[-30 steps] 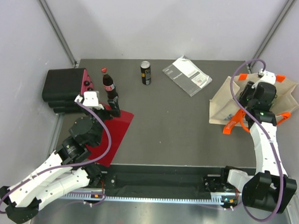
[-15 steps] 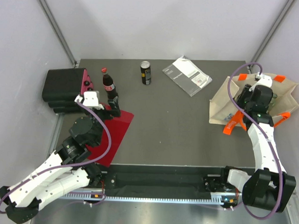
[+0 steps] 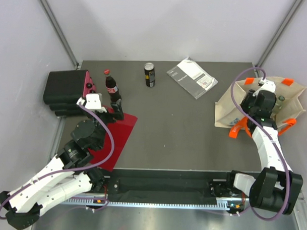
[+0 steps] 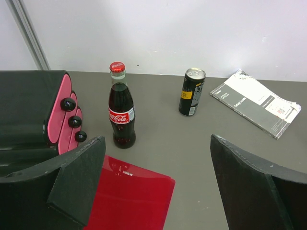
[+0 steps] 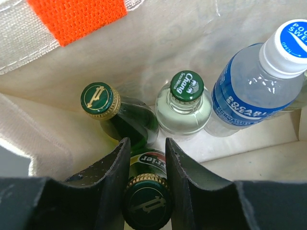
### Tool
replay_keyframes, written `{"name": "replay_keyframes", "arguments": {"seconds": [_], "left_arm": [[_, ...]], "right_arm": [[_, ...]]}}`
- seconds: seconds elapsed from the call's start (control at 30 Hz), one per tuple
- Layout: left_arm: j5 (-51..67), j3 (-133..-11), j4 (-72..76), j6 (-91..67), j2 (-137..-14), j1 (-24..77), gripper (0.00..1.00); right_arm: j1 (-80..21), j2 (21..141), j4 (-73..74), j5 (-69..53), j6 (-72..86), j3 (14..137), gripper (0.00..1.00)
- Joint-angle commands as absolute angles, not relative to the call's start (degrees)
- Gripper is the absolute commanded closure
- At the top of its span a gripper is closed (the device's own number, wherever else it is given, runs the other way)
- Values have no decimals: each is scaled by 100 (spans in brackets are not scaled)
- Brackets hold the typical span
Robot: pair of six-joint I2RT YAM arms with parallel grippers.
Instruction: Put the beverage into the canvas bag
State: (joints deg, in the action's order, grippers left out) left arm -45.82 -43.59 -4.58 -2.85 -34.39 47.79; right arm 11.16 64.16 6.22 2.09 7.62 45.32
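Observation:
The canvas bag, beige with orange handles, stands open at the table's right edge. My right gripper reaches down into it. In the right wrist view this gripper is shut on the neck of the beverage, a green glass bottle with a gold-rimmed green cap, held upright inside the bag. A second green bottle, a clear green-capped bottle and a blue-labelled water bottle stand just beyond it. My left gripper is open over the far left of the table, holding nothing.
A cola bottle and a black can stand ahead of the left gripper. A red folder lies under it. A black case with pink side sits at far left. A grey booklet lies at the back.
My right wrist has moved lower into the bag with the green bottle still gripped. The left arm has stayed still.

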Motion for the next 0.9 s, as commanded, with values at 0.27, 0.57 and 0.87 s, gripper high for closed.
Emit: {"name": "replay_keyframes", "arguments": {"seconds": [0.27,0.57,0.87], "left_arm": [[-4526,-4351,-255,-264,-3410,4781,6],[-4535,-4351,-246,-255,-3410,4790,6],[-4535,-4351,-246,-264,-3401,4790,6]], "right_arm": [[1151,6583,-97,79,1072,4438,71],[1151,6645,360,184,1134,4789,51],[1151,6425,1054,360,1143,5343,45]]}}
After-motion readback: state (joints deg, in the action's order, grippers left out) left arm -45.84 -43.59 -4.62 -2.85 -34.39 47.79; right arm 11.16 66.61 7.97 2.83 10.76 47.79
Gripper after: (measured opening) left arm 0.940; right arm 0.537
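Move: The right hand grips the green bottle by its neck inside the canvas bag. Its spot on the bag floor is about 2 cm ahead and some 14 cm down. Another green bottle leans about 7 cm ahead and 3 cm left of the hand; a clear green-capped bottle stands some 5 cm ahead and 4 cm right, and the blue-labelled bottle about 5 cm ahead and 11 cm right, all with middles some 8 cm below. From the left hand that floor spot is roughly 12 cm ahead, 52 cm right and 28 cm down. Lower the right hand about 1.5 cm, easing slightly forward, to set the held green bottle down on the bag floor just behind the other green bottle and the clear one. Near the bottom, spread the fingers to about half open to let go of its neck, then lift the hand some 1.5 cm straight back up, away from the floor. ##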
